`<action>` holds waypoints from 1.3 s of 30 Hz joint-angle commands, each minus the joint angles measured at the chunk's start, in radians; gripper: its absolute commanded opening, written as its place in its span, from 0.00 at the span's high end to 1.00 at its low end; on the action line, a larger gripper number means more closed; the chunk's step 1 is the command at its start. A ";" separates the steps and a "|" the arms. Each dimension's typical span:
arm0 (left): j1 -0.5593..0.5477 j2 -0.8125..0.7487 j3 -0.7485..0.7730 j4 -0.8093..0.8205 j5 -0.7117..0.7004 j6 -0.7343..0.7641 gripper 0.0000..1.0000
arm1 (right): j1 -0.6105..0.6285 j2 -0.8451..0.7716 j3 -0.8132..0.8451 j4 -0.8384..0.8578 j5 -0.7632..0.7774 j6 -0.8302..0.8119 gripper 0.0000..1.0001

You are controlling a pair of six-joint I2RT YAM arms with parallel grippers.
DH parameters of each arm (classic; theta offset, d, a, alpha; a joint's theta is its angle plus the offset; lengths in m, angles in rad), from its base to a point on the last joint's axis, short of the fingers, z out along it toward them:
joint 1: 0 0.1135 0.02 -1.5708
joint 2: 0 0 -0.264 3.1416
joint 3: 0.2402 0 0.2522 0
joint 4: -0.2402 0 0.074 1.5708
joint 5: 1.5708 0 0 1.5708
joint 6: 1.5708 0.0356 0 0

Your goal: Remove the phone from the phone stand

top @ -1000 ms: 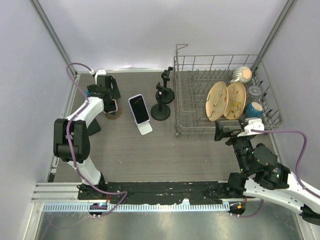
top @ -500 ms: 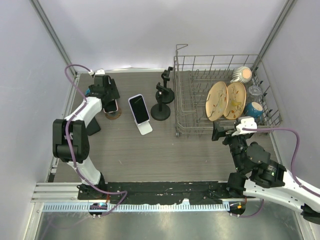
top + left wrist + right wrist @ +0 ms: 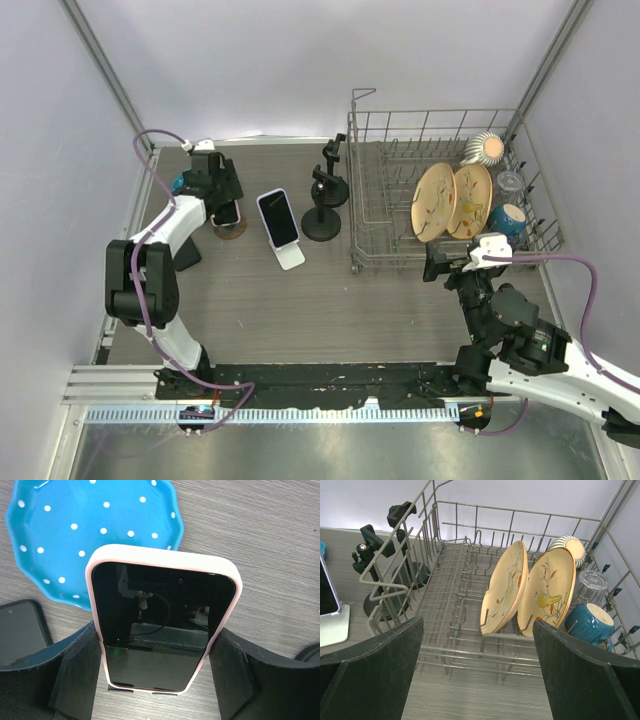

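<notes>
A phone [image 3: 160, 605] in a pink case stands upright on a low stand [image 3: 229, 231] at the table's far left. My left gripper [image 3: 157, 630] straddles its lower half. Both black fingers [image 3: 80, 670] press against the case's side edges, so it is shut on the phone [image 3: 224, 211]. Only a dark lip of the stand [image 3: 120, 688] shows under the phone's bottom edge. My right gripper [image 3: 476, 625] hangs open and holds nothing in front of the dish rack, far from the phone [image 3: 440, 265].
A blue polka-dot dish [image 3: 90, 530] lies just behind the phone, and a dark phone [image 3: 20, 630] lies flat to its left. A second phone leans on a white stand [image 3: 280, 222] mid-table, beside black clamp stands [image 3: 322, 205]. The wire dish rack [image 3: 470, 645] holds plates [image 3: 547, 597] and cups.
The left jaws have narrowed from wide open onto the sides of the pink-cased phone. The right gripper shifted slightly left, then held still.
</notes>
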 commanded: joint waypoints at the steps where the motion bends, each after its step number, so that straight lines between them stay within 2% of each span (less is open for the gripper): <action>1: -0.038 -0.031 0.024 0.046 0.052 -0.027 0.65 | 0.002 0.023 0.004 0.030 0.019 -0.015 0.04; 12: -0.040 -0.200 0.014 0.023 -0.007 -0.036 0.69 | 0.002 0.020 0.007 0.027 0.015 -0.015 0.04; 15: -0.040 -0.254 0.027 -0.028 -0.043 -0.048 0.69 | 0.002 0.017 0.008 0.027 0.013 -0.012 0.05; 22: -0.040 -0.410 0.026 -0.377 -0.178 -0.230 0.80 | 0.002 0.009 0.011 0.027 0.013 -0.008 0.04; 26: -0.040 -0.545 -0.119 -0.496 -0.189 -0.355 0.81 | 0.002 0.000 0.010 0.027 0.012 -0.005 0.05; 32: -0.040 -0.769 -0.343 -0.566 -0.155 -0.415 0.80 | 0.002 -0.001 0.011 0.025 -0.001 0.000 0.05; 37: -0.040 -0.838 -0.505 -0.600 -0.158 -0.468 0.80 | 0.002 -0.020 0.016 0.018 0.001 0.006 0.04; 39: -0.040 -0.834 -0.542 -0.594 -0.108 -0.499 0.80 | 0.002 -0.033 0.013 0.018 0.001 0.006 0.04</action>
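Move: The pink-edged phone is already between the left fingers on its round-based phone stand, whose middle is directly below and about 4 cm down. Its destination, bare table, lies some 26 cm back, 3 cm left and 10 cm down. The black phone is roughly 9 cm back and 10 cm left, the blue plate 8 cm ahead and 6 cm left, the white phone stand 5 cm back and 17 cm right. From the right hand the held phone is about 24 cm ahead, 56 cm left and 17 cm lower. The pink-edged phone, still pinched by its sides, is first shifted about 2 cm right by the left hand, then lifted some 10 cm off the stand. The hand next carries it back about 24 cm towards the bare table on the base side of the black phone, sinking again to near its starting height, turning some 20 degrees counter-clockwise and keeping its grip. ##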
